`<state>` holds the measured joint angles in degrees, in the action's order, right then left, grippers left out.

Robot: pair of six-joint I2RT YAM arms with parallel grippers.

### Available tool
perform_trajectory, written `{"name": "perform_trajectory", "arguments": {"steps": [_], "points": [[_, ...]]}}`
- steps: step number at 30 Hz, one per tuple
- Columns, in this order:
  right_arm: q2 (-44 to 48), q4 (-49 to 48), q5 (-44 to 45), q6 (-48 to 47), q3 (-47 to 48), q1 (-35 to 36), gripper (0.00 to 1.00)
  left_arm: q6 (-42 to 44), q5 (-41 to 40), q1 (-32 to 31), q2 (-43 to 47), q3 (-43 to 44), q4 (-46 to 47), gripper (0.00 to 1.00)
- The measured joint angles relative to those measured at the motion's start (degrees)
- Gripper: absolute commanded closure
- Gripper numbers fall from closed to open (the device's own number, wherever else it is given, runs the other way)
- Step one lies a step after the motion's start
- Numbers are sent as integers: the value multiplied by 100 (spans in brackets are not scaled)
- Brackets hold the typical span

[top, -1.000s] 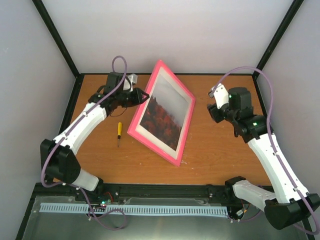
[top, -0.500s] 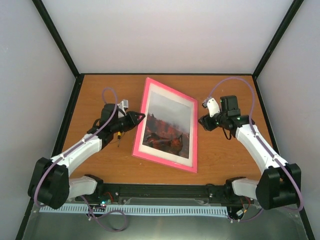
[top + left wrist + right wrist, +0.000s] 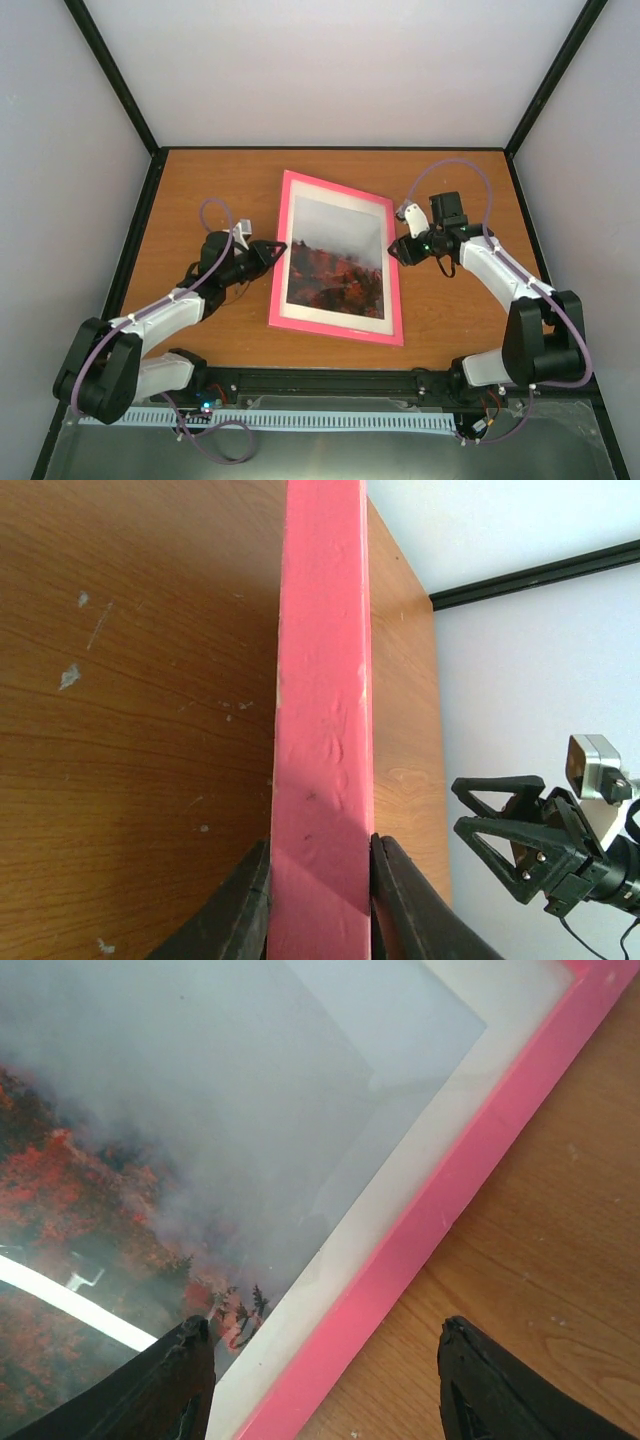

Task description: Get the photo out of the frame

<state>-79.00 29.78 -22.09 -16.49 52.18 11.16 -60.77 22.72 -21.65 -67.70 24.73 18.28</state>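
The frame (image 3: 336,333), with its bright pink border, is held up at a tilt over the wooden table (image 3: 450,310), face up. Behind its glass is the photo (image 3: 335,265), misty grey above red-orange trees. My left gripper (image 3: 272,252) is shut on the frame's left edge. The left wrist view shows that pink edge (image 3: 322,680) pinched between both fingers (image 3: 395,900). My right gripper (image 3: 395,248) is open over the frame's right edge. In its wrist view the right gripper (image 3: 325,1330) straddles the pink border (image 3: 470,1170), one fingertip over the photo (image 3: 150,1140), the other over bare wood.
A white mat (image 3: 400,1190) surrounds the photo under the glass. Black corner posts (image 3: 125,90) and pale walls close in the table on three sides. The right gripper's black fingers (image 3: 520,830) show in the left wrist view beyond the frame.
The frame has come down from standing tilted at the back to being held lower, still tilted, nearer the front. Both arms lowered with it, and the right gripper closed in on the right edge.
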Motion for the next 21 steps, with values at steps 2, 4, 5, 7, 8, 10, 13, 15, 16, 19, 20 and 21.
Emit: {"name": "perform_trajectory", "arguments": {"steps": [2,4,5,7,8,10,13,15,16,19,20,21], "points": [[-138,13,-35,-2,0,0,41,0,-26,0,20,-98,59,78],[-210,28,-74,-4,0,0,41,-11,-70,0,74,-216,111,75],[-221,33,-85,-4,0,0,41,-17,-92,0,114,-282,131,75],[-227,33,-94,-13,0,0,41,13,-221,-2,210,-468,101,73],[-229,37,-98,-15,0,0,41,55,-310,0,236,-555,68,72],[-240,37,-109,-17,0,0,41,168,-463,-2,243,-625,2,71],[-282,42,-111,-17,0,0,41,356,-728,0,236,-625,-201,63],[-310,44,-109,-17,0,0,41,463,-894,0,212,-623,-391,53],[-319,46,-109,-20,0,0,41,509,-984,0,190,-621,-540,49],[-330,50,-109,-20,0,0,41,586,-1228,0,133,-614,-946,42],[-330,55,-109,-20,0,0,41,608,-1281,0,133,-605,-1021,41],[-334,59,-107,-20,0,0,41,623,-1320,0,133,-586,-1104,40]]}}
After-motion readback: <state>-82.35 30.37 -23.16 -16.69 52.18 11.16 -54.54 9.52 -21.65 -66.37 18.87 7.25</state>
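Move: About 11 cm below the left hand, 6 cm to its left and 2 cm back, is the table spot for the photo frame's raised left edge, which it grips. The frame's middle lies some 12 cm right, 2 cm back and 6 cm down; a yellow screwdriver is about 10 cm left, 3 cm back and 12 cm down. From the right hand, the frame's middle is roughly 13 cm left, 1 cm back and 7 cm down. Lowering the frame's held left edge, the left hand sinks about 8 cm towards the table while swinging some 5 cm left and a little back. Its wrist rolls about 15 degrees, left side rising, and the fingers gradually open to let go of the edge. The open right hand eases down about 2 cm over the right edge. ##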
